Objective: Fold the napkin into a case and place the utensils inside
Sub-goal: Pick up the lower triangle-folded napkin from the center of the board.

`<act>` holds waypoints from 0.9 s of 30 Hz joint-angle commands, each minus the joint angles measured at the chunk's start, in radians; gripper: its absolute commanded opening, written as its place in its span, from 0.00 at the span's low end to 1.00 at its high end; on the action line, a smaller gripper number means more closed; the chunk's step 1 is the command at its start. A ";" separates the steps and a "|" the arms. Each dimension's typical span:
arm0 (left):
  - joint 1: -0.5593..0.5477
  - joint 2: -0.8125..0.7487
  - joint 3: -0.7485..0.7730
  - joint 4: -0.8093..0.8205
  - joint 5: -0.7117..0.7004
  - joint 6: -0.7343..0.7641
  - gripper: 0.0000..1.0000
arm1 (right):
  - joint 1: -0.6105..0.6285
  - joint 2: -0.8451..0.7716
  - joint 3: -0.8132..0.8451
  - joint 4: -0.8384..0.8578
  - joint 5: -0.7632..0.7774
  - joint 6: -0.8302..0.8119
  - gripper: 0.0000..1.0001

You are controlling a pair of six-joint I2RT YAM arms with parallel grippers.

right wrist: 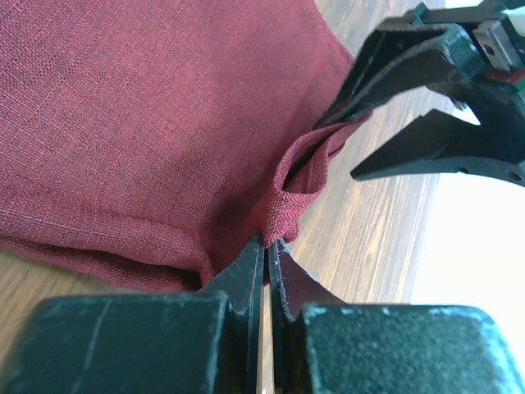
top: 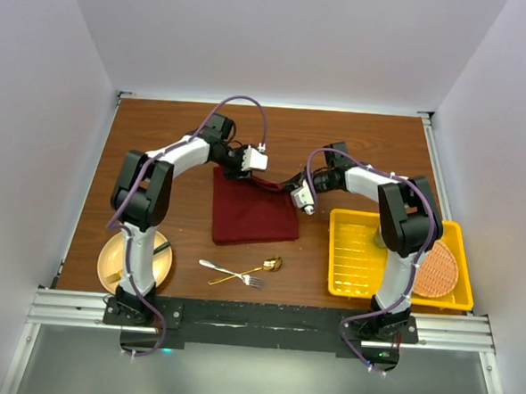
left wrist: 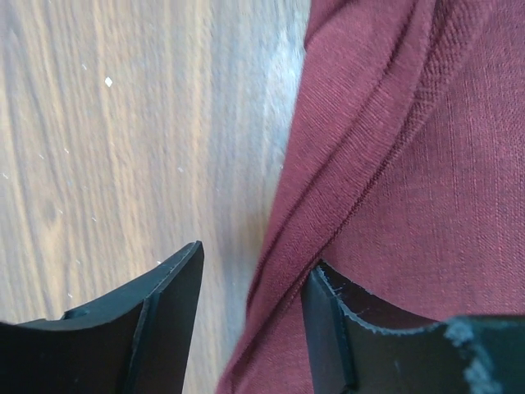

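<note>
The maroon napkin [top: 253, 212] lies folded on the wooden table between the arms. My right gripper [right wrist: 267, 239] is shut on a bunched fold at the napkin's [right wrist: 148, 123] far right corner, lifting it slightly; in the top view this gripper [top: 284, 184] sits at that corner. My left gripper [left wrist: 258, 256] is open, and the napkin's [left wrist: 426, 205] hemmed edge runs between its fingers without being pinched. It hovers at the same far edge [top: 249, 172]. The silver fork [top: 218, 267] and gold spoon [top: 260, 268] lie crossed near the front edge.
A yellow tray [top: 353, 256] stands at the right with a round orange woven mat [top: 439, 268] leaning in it. A yellow plate [top: 116, 261] with dark-handled cutlery sits at the front left, under the left arm. White walls enclose the table.
</note>
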 commanded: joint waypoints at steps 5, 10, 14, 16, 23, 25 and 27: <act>-0.006 0.053 0.106 -0.110 0.118 0.074 0.44 | -0.010 -0.016 -0.003 0.015 -0.064 -0.239 0.00; -0.009 0.071 0.122 -0.143 0.130 0.086 0.29 | -0.010 -0.013 -0.003 0.020 -0.064 -0.232 0.00; -0.011 0.076 0.123 -0.149 0.116 0.075 0.04 | -0.012 -0.013 -0.005 0.028 -0.060 -0.226 0.00; -0.011 0.074 0.117 -0.141 0.093 0.062 0.00 | -0.015 -0.014 -0.008 0.026 -0.054 -0.219 0.00; -0.011 0.065 0.105 -0.095 0.070 0.020 0.00 | -0.024 -0.077 -0.025 0.113 0.001 0.032 0.55; -0.011 0.069 0.115 -0.094 0.067 0.010 0.00 | -0.029 -0.122 -0.026 0.144 0.042 0.243 0.64; -0.011 0.074 0.122 -0.097 0.064 0.005 0.00 | -0.029 -0.151 -0.025 0.210 0.082 0.437 0.70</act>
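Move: The napkin's far edge already lies between the left hand's open fingers, about 1 cm below the hand point; the napkin's middle is some 9 cm back and 4 cm right, 3 cm below. The spoon lies about 24 cm back and 1 cm right, the fork equally far back and 2 cm left, both 3 cm below. The right hand already pinches a raised flap at its fingertips; that far-edge spot is roughly 4 cm ahead, 11 cm left and 3 cm below it. The napkin's far edge is pinched by the left fingers, which go from half open to shut while that hand settles about 1.5 cm down, a centimetre back and a centimetre right. Only then do the right fingers, still until now, open and let go of the flap, easing about 1.5 cm to the right and 1 cm forward. ##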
